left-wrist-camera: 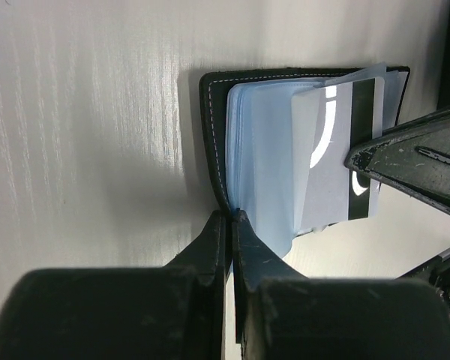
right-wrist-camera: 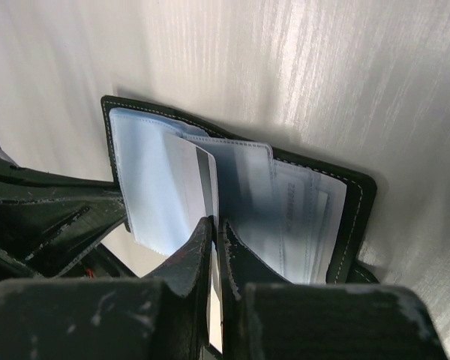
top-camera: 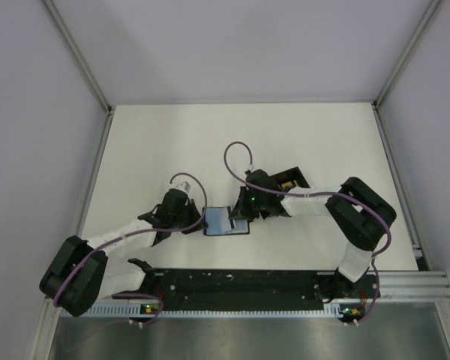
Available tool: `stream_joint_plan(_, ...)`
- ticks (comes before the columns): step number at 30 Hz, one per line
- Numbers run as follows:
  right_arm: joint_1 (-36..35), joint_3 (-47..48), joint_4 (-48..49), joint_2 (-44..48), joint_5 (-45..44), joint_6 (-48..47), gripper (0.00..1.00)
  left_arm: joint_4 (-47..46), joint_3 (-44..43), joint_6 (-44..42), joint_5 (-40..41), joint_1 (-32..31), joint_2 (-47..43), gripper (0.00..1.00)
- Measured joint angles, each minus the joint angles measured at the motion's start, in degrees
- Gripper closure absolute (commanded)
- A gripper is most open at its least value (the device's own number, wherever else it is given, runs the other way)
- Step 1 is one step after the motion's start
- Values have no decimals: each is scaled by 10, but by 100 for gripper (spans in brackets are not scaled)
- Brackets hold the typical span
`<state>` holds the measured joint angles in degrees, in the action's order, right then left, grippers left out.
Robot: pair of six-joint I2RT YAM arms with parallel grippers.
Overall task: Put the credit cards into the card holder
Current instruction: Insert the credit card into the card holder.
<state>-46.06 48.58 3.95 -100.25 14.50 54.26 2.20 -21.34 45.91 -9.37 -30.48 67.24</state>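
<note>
The card holder (top-camera: 226,220) lies open on the white table between my two grippers, a black cover (left-wrist-camera: 210,127) with white stitching and pale blue plastic sleeves (right-wrist-camera: 146,187). My left gripper (left-wrist-camera: 231,215) is shut on its near edge, where a sleeve meets the cover. A white credit card (left-wrist-camera: 326,165) with a black stripe stands partway into a sleeve. My right gripper (right-wrist-camera: 214,222) is shut on that card's (right-wrist-camera: 191,176) near edge. From above, the left gripper (top-camera: 201,219) sits at the holder's left side and the right gripper (top-camera: 244,217) at its right.
An open black box (top-camera: 289,180) with a gold patch inside sits just behind the right wrist. A black rail (top-camera: 240,285) with the arm bases runs along the near edge. Metal frame posts (top-camera: 97,150) border the table on both sides.
</note>
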Motion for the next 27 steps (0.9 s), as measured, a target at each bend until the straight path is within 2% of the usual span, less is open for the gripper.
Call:
stream_joint_plan(14, -1, 11, 15, -22, 22, 24, 100, 0, 0, -6, -1, 0, 0, 100)
stream_joint_plan(18, -9, 15, 13, -23, 21, 25, 87, 0, 0, 4, 0, 0, 0, 100)
stream_joint_plan(19, -10, 19, 6, -23, 18, 23, 81, 0, 1, 5, 0, 0, 0, 100)
stream_joint_plan(20, -12, 23, -3, -23, 15, 19, 71, 0, 1, 7, 0, 0, 0, 100)
stream_joint_plan(23, -18, 38, -37, -21, 0, 6, 57, 0, 1, 10, 0, 0, 0, 100)
stream_joint_plan(27, -26, 48, -80, 4, -35, -21, 48, 0, 1, 12, 0, 0, 0, 100)
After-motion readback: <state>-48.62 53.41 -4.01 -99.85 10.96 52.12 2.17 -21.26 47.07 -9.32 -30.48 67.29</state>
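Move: Just left of the right hand, which still pinches the striped card's right-hand edge, lies the card holder's open sleeve: its middle is about 3 cm to the left, level fore and aft, and 1 cm lower. The holder's left edge is some 9 cm left and 2 cm back from the right hand; the black card box stands about 13 cm ahead and 16 cm to the right. From the left hand, the sleeve is roughly 6 cm right and 1 cm ahead. Sliding the card leftward, the right hand pushes it about 1.5 cm farther into the sleeve, low over the holder and easing slightly back, then opens its fingers about halfway, lets go and backs off about 1 cm up and to the right. The left hand stays put, still pinching the holder's left edge. ##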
